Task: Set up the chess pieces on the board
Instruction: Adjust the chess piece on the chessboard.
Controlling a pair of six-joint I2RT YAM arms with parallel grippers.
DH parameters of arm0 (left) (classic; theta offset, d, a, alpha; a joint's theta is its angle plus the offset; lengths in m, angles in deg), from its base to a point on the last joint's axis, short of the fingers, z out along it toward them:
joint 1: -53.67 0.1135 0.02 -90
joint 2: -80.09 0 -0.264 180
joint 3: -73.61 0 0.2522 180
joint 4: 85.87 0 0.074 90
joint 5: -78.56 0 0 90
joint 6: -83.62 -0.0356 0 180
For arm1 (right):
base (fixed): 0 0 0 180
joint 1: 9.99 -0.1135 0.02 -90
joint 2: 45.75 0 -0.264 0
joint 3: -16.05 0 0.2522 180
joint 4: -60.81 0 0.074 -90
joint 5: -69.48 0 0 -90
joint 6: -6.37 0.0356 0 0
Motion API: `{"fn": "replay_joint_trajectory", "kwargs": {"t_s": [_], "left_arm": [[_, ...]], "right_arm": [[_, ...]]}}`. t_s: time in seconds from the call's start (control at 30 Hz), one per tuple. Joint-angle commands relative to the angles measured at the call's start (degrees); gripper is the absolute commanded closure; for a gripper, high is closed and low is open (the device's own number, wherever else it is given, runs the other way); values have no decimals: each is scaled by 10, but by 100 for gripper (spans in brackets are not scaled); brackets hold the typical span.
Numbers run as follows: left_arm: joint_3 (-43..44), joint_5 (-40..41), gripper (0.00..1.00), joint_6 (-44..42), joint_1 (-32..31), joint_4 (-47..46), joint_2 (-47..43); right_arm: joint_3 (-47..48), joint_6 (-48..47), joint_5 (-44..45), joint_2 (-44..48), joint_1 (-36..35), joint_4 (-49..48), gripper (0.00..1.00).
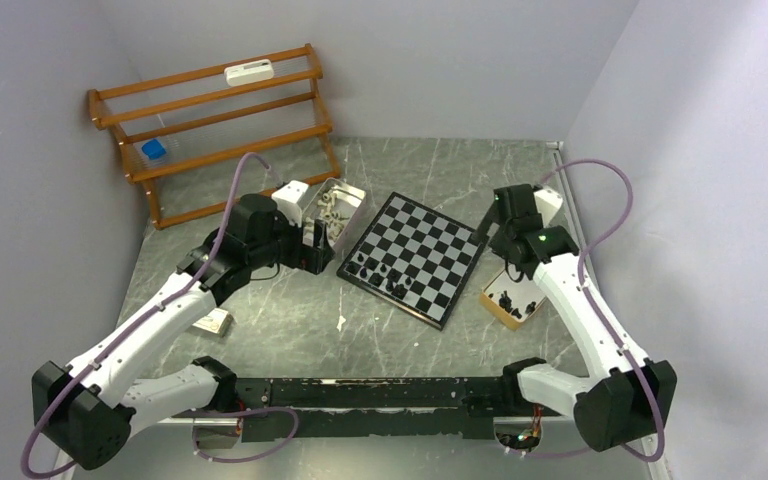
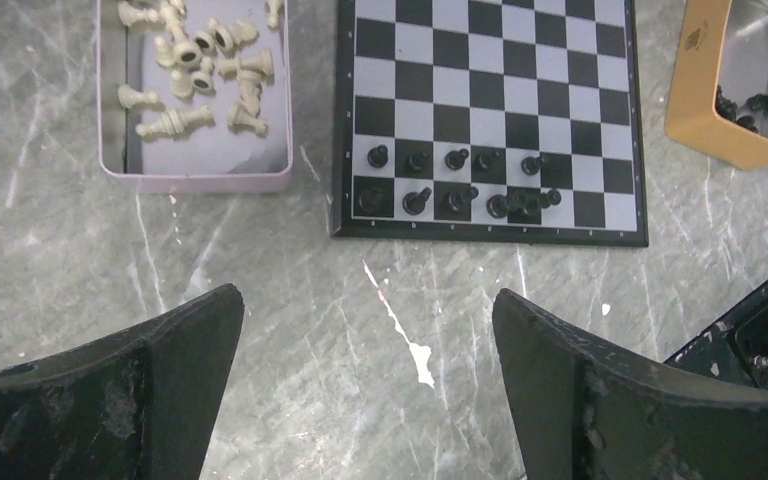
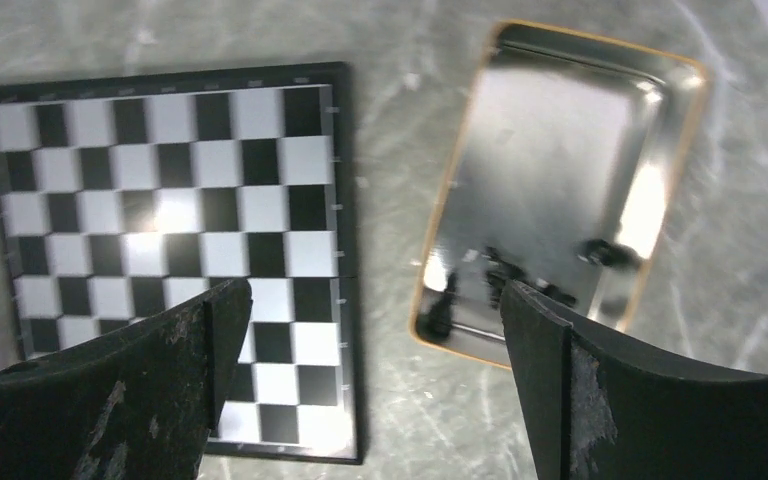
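Note:
The board [image 1: 422, 248] lies tilted mid-table. Several black chess pieces [image 1: 380, 272] stand or lie along its near-left edge, in two rows in the left wrist view [image 2: 457, 185]. More black pieces [image 3: 505, 272] lie in an orange-rimmed tin [image 1: 490, 303], which sits right of the board [image 3: 170, 200]. Cream-white pieces [image 2: 200, 70] fill a pink tray [image 2: 200, 182] left of the board [image 2: 490, 90]. My left gripper [image 2: 365, 300] hangs open over bare table beside the pink tray. My right gripper [image 3: 375, 290] is open above the gap between board and tin [image 3: 570, 120], holding nothing.
A wooden slatted rack [image 1: 215, 120] stands at the back left with a white item [image 1: 249, 71] and a blue one [image 1: 153, 150] on it. A small flat card [image 1: 212, 322] lies near the left arm. Walls close in on both sides.

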Motion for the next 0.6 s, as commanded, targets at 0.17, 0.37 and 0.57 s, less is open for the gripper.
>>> {"fn": "replay_joint_trajectory", "kwargs": {"t_s": [0.17, 0.37, 0.57], "left_arm": [[-17, -28, 0, -12, 3, -13, 5], [-28, -6, 0, -11, 0, -13, -22], [-18, 35, 0, -19, -19, 4, -12]], "right_arm": [[-77, 6, -13, 55, 160, 20, 32], [-126, 17, -46, 14, 245, -10, 59], [-143, 6, -174, -41, 267, -65, 64]]}}
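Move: The black chess pieces lying in the near end of their tray are some 10 cm to the right of the right hand, about 8 cm back and 15 cm below. The tray's middle lies about 11 cm right and 5 cm back; the chessboard's middle is about 13 cm to the left and 2 cm ahead, both roughly 16 cm down. From the left hand the tray pieces lie some 41 cm right, 6 cm back and 18 cm below. Nothing is touched yet: the empty right hand heads for the black pieces in the tray, swinging about 10 cm right and sinking as much, while drawing back 5 cm or so. The rightward sweep dies out as the descent steepens; the wrist turns some 25 degrees clockwise and tips further down, and the fingers close from wide open to a bit over a third. ##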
